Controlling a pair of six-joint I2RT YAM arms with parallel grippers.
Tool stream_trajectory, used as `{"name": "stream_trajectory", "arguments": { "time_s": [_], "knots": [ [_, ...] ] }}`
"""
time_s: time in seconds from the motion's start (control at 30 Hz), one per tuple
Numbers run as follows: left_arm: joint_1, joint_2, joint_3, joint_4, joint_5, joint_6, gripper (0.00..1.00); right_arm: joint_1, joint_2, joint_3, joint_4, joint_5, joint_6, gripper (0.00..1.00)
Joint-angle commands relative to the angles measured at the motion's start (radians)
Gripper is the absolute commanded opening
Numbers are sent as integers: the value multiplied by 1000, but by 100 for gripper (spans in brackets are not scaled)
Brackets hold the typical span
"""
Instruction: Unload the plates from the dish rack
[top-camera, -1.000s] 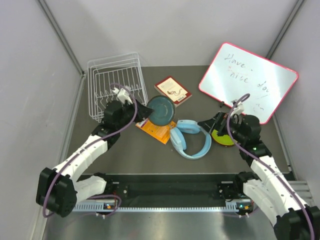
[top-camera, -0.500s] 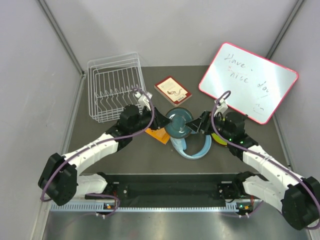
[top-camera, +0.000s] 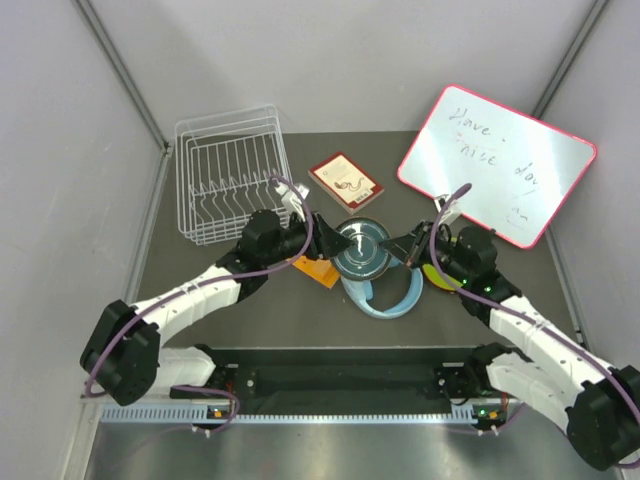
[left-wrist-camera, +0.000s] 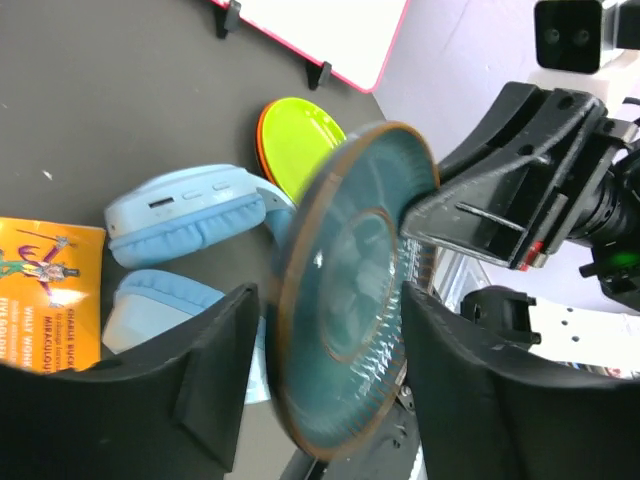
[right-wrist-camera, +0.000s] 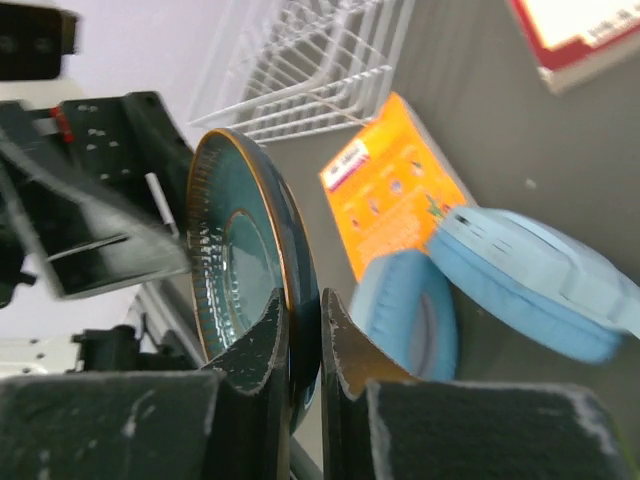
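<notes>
A teal plate (top-camera: 360, 247) with a brown rim hangs on edge above the middle of the table, between both grippers. My right gripper (top-camera: 402, 245) is shut on its rim; in the right wrist view its fingers pinch the plate (right-wrist-camera: 235, 270) edge at the gripper (right-wrist-camera: 305, 300). My left gripper (left-wrist-camera: 330, 330) is open, its jaws standing wide on either side of the plate (left-wrist-camera: 350, 250) with gaps showing. The white wire dish rack (top-camera: 232, 175) stands at the far left with no plates visible in it. A yellow-green plate (left-wrist-camera: 300, 140) lies on an orange one to the right.
Blue headphones (top-camera: 385, 290) lie right under the held plate, beside an orange booklet (top-camera: 315, 268). A red book (top-camera: 345, 182) lies further back. A pink-framed whiteboard (top-camera: 497, 165) leans at the far right. Grey walls close in on both sides.
The left arm carried the teal plate from beside the rack to the centre. The right arm swung in from the right and closed on the plate's rim.
</notes>
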Motion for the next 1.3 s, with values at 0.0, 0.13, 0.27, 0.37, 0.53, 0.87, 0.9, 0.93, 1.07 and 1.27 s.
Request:
{"name": "stream_trajectory", "arguments": {
  "time_s": [0.0,0.13,0.27,0.37,0.53,0.87,0.9,0.93,1.07,1.27],
  "knots": [
    [-18,5,25,31,-7,34,67,-30,-98,42,-176,137,-59,0],
    [-18,-51,55,-148,-187,164,69,-168,-193,39,-324,180,-93,0],
    [-15,-127,97,-345,-389,281,80,-325,-270,33,-443,176,-130,0],
    [-15,-178,94,-384,-543,363,80,-432,-284,36,-525,161,-173,0],
    [-15,-199,36,-459,-825,421,80,-573,-252,12,-568,163,-197,0],
    [7,-331,-35,-437,-999,510,84,-692,-195,-79,-451,131,-200,0],
    [19,-342,-38,-439,-1006,516,84,-699,-178,-82,-438,127,-202,0],
    [25,-345,-38,-442,-1009,518,85,-708,-169,-85,-427,124,-203,0],
    [68,-348,-40,-459,-1015,512,88,-728,-102,-106,-381,108,-202,0],
    [165,-313,-46,-442,-911,470,90,-739,-17,-125,-345,90,-202,7]
  ]
}}
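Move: From the right hand, already gripping the dark plate by its rim, the plate stack lies about 18 cm to the right, 3 cm ahead and 18 cm below; the headphones sit nearly straight below, some 20 cm down. From the left hand, the emptied dish rack's middle is roughly 28 cm left, 18 cm ahead and 15 cm below, and the orange booklet about 8 cm left, 4 cm ahead and 20 cm down. Keep the right gripper shut on the dark plate's rim and swing it about 23 cm right, clear of the left fingers and over to the stack, first mostly level, then sinking to 13 cm lower; turn the hand some 45 degrees clockwise and tip its fingers down. Open the left gripper wider, take it left and a little forward towards the rack, and turn it counter-clockwise while rolling its left side up. ##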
